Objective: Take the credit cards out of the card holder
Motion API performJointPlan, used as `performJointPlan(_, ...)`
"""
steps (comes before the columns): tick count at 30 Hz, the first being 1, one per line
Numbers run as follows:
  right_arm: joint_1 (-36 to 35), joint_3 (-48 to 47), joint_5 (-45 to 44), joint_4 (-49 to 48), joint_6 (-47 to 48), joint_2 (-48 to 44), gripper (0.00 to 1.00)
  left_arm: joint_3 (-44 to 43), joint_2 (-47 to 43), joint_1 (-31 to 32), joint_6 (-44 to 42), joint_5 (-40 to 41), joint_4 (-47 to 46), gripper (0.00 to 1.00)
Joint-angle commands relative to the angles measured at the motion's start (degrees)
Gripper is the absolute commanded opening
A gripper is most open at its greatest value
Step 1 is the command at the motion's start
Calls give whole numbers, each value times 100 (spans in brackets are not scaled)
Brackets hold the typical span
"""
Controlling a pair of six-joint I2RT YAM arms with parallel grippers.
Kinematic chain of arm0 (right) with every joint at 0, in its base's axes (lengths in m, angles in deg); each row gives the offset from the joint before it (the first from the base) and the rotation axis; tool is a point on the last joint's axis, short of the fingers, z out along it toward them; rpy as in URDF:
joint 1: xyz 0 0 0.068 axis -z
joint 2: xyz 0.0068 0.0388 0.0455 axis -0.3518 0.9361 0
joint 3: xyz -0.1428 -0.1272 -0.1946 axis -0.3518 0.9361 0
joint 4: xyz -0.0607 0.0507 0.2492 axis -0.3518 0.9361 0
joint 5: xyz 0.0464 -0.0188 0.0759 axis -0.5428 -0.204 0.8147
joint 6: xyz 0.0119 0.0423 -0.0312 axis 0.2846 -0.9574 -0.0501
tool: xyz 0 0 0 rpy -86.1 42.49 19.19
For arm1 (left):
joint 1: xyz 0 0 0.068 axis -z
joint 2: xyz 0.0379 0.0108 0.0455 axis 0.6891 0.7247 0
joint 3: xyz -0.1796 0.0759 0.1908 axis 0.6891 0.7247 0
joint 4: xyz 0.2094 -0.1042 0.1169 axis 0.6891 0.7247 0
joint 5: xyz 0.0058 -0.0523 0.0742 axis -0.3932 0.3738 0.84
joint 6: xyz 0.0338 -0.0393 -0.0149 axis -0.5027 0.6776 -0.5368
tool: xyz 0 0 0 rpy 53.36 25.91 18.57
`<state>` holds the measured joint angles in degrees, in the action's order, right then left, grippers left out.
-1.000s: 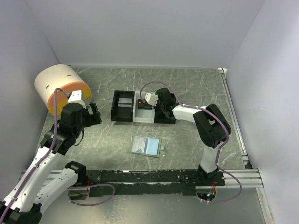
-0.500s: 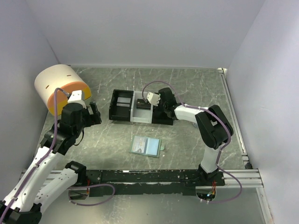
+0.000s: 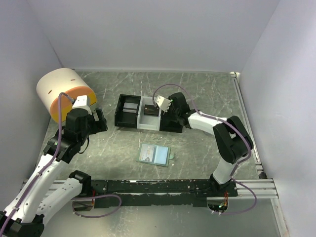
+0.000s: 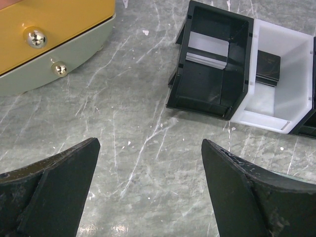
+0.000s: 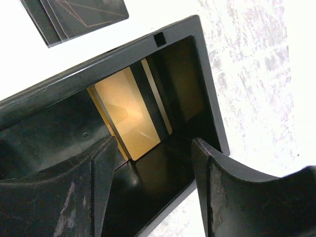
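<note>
The card holder (image 3: 154, 154) lies open on the table in front of the tray, pale blue-green inside up. My right gripper (image 3: 170, 117) hangs open over the right black compartment of the tray (image 3: 118, 114). In the right wrist view a gold credit card (image 5: 131, 116) lies free on that compartment's floor, beyond my open right gripper (image 5: 153, 163), with nothing between the fingers. A dark card (image 4: 268, 66) rests in the white middle compartment and a pale card (image 4: 207, 49) in the left black one. My left gripper (image 3: 100, 120) is open and empty above bare table, left of the tray.
A large orange-and-cream cylinder (image 3: 63, 91) stands at the back left, close behind my left arm. White walls close the table on three sides. A black rail (image 3: 163, 186) runs along the near edge.
My right gripper has opened over the right black compartment and let go of the gold card. The left arm has not moved.
</note>
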<state>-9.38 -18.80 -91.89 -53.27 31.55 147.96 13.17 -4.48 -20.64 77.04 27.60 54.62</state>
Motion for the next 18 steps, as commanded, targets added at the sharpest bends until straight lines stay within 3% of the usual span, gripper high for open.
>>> performJointPlan(1,47,90,161,-356,-732,-367,62,-16,3,-33,-54,-64,-38,96)
performJointPlan(6,109,-175,105,-110,-3639,-764,57,-25,20,-33,-51,-35,-20,96)
performJointPlan(9,122,-332,83,791,-5780,-894,44,-20,2,-33,-59,-31,-36,96)
performJointPlan(13,94,307,457,595,-6900,-1235,33,-10,19,-33,-77,-82,-55,96)
performJointPlan(18,54,199,286,974,-7191,-968,20,-39,65,-33,-64,-59,-13,95)
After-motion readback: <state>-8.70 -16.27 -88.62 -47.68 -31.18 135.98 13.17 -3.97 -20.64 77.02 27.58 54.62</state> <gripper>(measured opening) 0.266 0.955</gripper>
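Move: The card holder lies open on the table some 21 cm back from the empty right hand, 10 cm to its left and 6 cm below. The gold cards, in the right black compartment, are about 3 cm ahead, 1 cm left and 4 cm below the hand; the black cards in the white compartment stand about 10 cm farther left, level with the gold ones. From the idle left hand the card holder lies about 23 cm right, 9 cm back and 20 cm down. The right hand rises about 5 cm off the gold cards and away from the black compartment, then swings back roughly 5 cm with some 3 cm to the left, towards the card holder, easing down a little at the end. Meanwhile it rolls about 60 degrees about its own pointing direction, clockwise from above with its left side rising, its fingers still slanting forward and down, and they close from over half open to about a quarter with nothing between them. ##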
